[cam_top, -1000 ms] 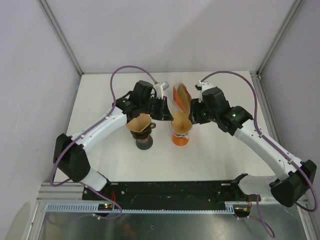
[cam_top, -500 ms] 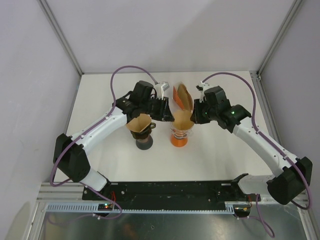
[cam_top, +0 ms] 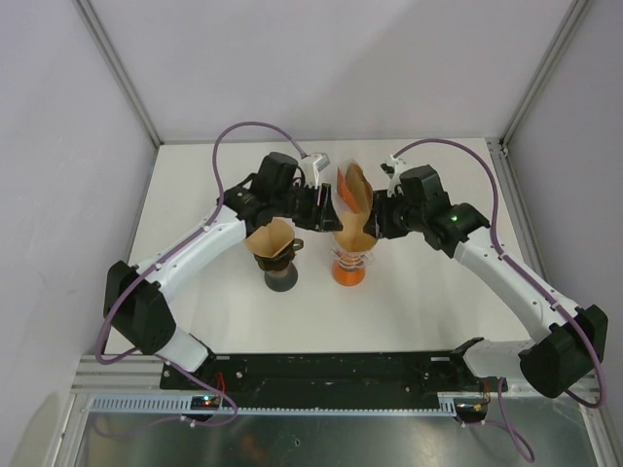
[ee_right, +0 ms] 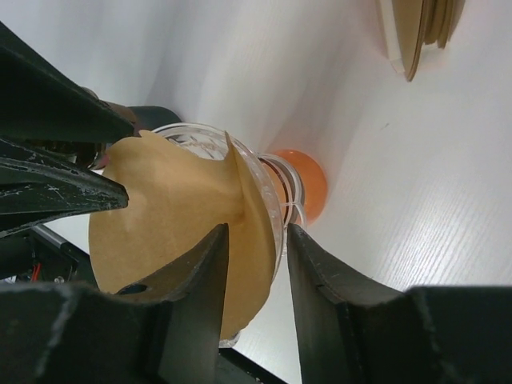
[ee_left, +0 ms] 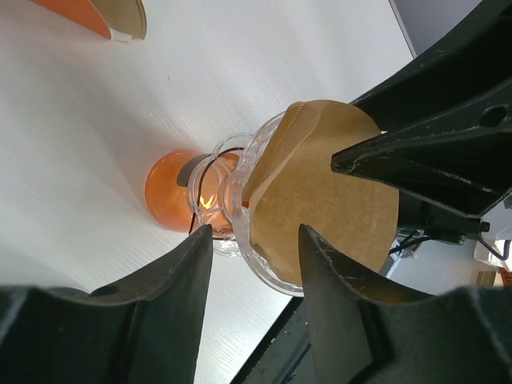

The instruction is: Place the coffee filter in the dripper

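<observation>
A brown paper coffee filter (ee_left: pixel 328 192) (ee_right: pixel 176 216) (cam_top: pixel 354 233) sits opened in the clear glass dripper (ee_left: pixel 268 272) (ee_right: pixel 278 210) (cam_top: pixel 350 255), which stands on an orange base (ee_left: pixel 170 200) (ee_right: pixel 310 182). My left gripper (ee_left: pixel 254 240) (cam_top: pixel 326 209) is open beside the dripper's left rim, with rim and filter edge showing between its fingers. From the other side my right gripper (ee_right: pixel 258 240) (cam_top: pixel 378 219) is open astride the rim, one finger over the filter's inside and the other outside the glass. Each wrist view shows the other gripper's dark fingers across the filter.
A second dripper (cam_top: pixel 275 245) with a brown filter stands on a dark base to the left, under the left arm. An orange holder of spare filters (cam_top: pixel 352 187) (ee_left: pixel 112 14) (ee_right: pixel 422 32) stands just behind. White walls close in the table's back and sides.
My left gripper's jaws have spread apart beside the filter. The right gripper has moved slightly toward the dripper, and its jaws narrowed, then widened again. The filter stays in the dripper.
</observation>
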`<act>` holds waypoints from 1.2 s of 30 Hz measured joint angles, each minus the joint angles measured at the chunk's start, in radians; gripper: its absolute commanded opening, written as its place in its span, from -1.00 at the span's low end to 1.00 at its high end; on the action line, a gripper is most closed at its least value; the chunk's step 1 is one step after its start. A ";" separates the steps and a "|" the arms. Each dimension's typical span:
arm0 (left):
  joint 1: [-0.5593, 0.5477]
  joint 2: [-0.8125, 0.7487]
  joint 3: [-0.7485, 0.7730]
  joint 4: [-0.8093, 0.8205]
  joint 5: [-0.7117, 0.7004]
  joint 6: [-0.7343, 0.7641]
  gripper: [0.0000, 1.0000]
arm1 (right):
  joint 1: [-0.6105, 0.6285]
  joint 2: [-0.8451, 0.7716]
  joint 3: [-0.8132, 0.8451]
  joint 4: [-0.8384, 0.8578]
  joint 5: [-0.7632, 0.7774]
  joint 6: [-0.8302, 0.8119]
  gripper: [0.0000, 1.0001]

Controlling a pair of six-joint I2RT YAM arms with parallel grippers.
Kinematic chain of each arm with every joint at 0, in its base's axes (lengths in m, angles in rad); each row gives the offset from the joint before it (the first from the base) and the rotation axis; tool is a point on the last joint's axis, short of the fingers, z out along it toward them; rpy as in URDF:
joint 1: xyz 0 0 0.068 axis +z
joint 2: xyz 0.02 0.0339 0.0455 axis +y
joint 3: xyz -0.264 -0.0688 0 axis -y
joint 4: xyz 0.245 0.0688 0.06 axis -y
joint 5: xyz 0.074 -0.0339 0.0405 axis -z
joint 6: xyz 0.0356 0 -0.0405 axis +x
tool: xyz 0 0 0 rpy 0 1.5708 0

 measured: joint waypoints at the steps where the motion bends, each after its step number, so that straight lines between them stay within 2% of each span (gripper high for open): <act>1: 0.000 0.000 0.003 0.000 0.000 0.002 0.08 | -0.001 0.000 0.000 0.005 -0.005 -0.002 -0.15; 7: 0.000 0.000 0.017 0.000 -0.002 0.007 0.25 | -0.002 -0.001 0.000 0.012 -0.019 -0.013 0.09; 8: 0.000 0.000 0.020 0.000 -0.006 0.013 0.31 | -0.002 -0.002 0.000 0.011 -0.018 -0.015 0.19; 9: 0.000 -0.001 0.023 -0.001 -0.011 0.016 0.37 | -0.003 -0.003 0.001 0.010 -0.018 -0.019 0.40; 10: 0.000 -0.002 0.028 -0.002 -0.021 0.021 0.46 | -0.004 -0.004 0.005 0.006 -0.015 -0.023 0.69; 11: 0.000 -0.003 0.036 -0.005 -0.032 0.031 0.54 | -0.006 -0.005 0.011 0.002 -0.013 -0.028 0.84; 13: 0.001 -0.012 0.053 -0.008 -0.063 0.053 0.76 | -0.011 -0.011 0.030 -0.007 0.000 -0.037 0.95; 14: 0.004 -0.020 0.065 -0.009 -0.089 0.069 0.88 | -0.016 -0.018 0.047 -0.011 0.009 -0.049 0.97; 16: 0.011 -0.043 0.093 -0.013 -0.133 0.106 0.96 | -0.025 -0.036 0.076 -0.011 0.021 -0.064 0.98; 22: 0.113 -0.140 0.151 -0.008 -0.286 0.205 0.99 | -0.111 -0.115 0.152 0.004 0.053 -0.106 0.99; 28: 0.315 -0.204 0.154 0.003 -0.444 0.275 0.99 | -0.300 -0.127 0.158 0.013 0.085 -0.142 0.99; 29: 0.380 -0.211 0.148 0.006 -0.454 0.280 0.99 | -0.328 -0.123 0.155 0.013 0.083 -0.145 0.99; 36: 0.737 -0.291 -0.053 0.087 -0.495 0.287 0.99 | -0.536 -0.112 0.038 0.074 0.051 -0.133 0.99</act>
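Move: The paper filter in the clear dripper sits close between the two hands: from the left hand about 5 cm right, 3 cm back and 4 cm lower; from the right hand about 4 cm left, 3 cm back and 4 cm lower. The orange carafe under it is some 16 cm below both. The filter pack stands roughly 15 cm ahead of the right hand, about 1 cm left and 16 cm lower. The olive dripper is about 14 cm left of the left hand, 3 cm back and 10 cm lower. Both hands' fingertips come clear of the filter's rim, the grippers widening fully as the hands rise about 10 cm. They then part: the left swings some 35 cm left and 11 cm forward, turning about 60 degrees counter-clockwise, over the olive dripper's side; the right goes about 19 cm right and a little forward, turning clockwise. Both sink a few centimetres late on. ##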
